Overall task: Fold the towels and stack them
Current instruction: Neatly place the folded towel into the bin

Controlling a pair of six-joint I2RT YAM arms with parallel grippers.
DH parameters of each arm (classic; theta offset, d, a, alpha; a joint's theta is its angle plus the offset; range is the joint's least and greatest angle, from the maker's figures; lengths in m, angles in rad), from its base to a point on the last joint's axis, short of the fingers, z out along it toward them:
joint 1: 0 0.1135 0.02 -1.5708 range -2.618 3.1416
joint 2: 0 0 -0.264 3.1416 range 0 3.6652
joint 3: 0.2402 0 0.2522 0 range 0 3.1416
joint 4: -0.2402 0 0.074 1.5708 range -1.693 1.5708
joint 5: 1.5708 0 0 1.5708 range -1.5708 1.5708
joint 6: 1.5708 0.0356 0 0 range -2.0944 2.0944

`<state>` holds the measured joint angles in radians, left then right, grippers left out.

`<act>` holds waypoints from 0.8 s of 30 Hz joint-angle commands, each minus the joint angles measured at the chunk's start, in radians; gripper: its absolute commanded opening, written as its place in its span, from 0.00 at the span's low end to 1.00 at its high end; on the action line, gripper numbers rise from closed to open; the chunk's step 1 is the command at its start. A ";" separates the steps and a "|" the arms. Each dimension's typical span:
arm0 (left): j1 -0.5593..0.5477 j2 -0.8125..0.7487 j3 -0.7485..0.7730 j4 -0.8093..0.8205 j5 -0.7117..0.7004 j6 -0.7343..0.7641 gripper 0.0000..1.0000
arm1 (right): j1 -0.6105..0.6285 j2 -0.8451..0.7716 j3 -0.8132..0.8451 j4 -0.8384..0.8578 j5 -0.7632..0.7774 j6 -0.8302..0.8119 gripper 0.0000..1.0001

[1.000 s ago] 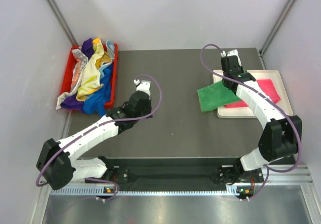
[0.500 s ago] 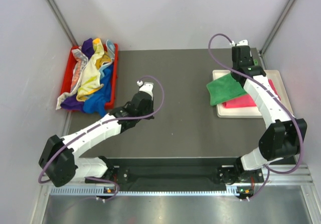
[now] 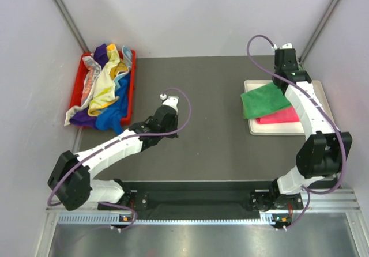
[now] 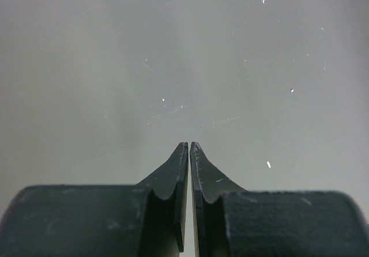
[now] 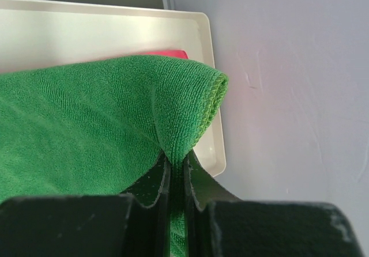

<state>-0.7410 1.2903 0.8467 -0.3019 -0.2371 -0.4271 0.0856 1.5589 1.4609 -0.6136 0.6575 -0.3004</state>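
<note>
My right gripper (image 5: 177,160) is shut on a folded green towel (image 5: 98,124), pinching its hemmed corner. Seen from above, the green towel (image 3: 264,100) hangs over the left part of the white tray (image 3: 319,87), partly covering a folded pink towel (image 3: 282,116) that lies in it. The right gripper (image 3: 282,79) is at the tray's far edge. A heap of unfolded towels (image 3: 104,90), purple, blue, yellow and white, fills the red bin (image 3: 131,75) at the far left. My left gripper (image 4: 189,147) is shut and empty above the bare dark table (image 4: 184,67); it (image 3: 166,101) sits mid-table.
The tray's far right corner (image 5: 203,21) sits close to the pale side wall (image 5: 288,95). A blue towel (image 3: 109,118) spills over the bin's near end onto the table. Purple cables loop over both arms.
My right arm has carried the green towel to the right and farther back, bringing it farther over the tray. The left arm has lowered slightly.
</note>
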 commanded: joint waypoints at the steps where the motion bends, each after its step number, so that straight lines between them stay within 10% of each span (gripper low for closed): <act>1: 0.005 0.018 0.017 0.015 0.013 0.010 0.10 | -0.058 0.024 0.050 0.032 -0.038 -0.013 0.00; 13: 0.006 0.072 0.018 0.023 0.022 0.013 0.09 | -0.205 0.190 0.047 0.084 -0.101 0.083 0.00; 20: 0.008 0.081 0.015 0.026 0.025 0.016 0.10 | -0.214 0.256 0.050 0.060 -0.067 0.188 0.65; 24: 0.008 0.073 0.009 0.023 0.012 0.013 0.11 | -0.214 0.233 0.070 0.035 -0.039 0.216 0.82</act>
<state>-0.7391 1.3685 0.8471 -0.3008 -0.2184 -0.4198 -0.1192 1.8339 1.4631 -0.5926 0.5797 -0.1432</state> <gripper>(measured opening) 0.112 0.781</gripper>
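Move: The right hand holds the right end of the folded green towel high over the white bin, whose middle lies about 3 cm to its left, level with it fore and aft and some 19 cm below. The red towel already in the bin has its middle about 4 cm to the left and 18 cm down; the bin's right rim is roughly 14 cm to the right. From the left hand, the bin's middle is about 12 cm ahead and 48 cm to the right. Still pinching the green towel's right end, the right hand sinks about 12 cm towards the bin while carrying that end some 7 cm to the right, stretching the towel out above the red one; the rightward travel stops partway and the hand goes straight down from there, turning some 15 degrees clockwise and tipping its fingers a little further down. Late in the descent the fingers open wide and let go of the towel, just as the sinking ends, while over on the bare table the empty left hand eases down about 2.5 cm with its fingers closed. ##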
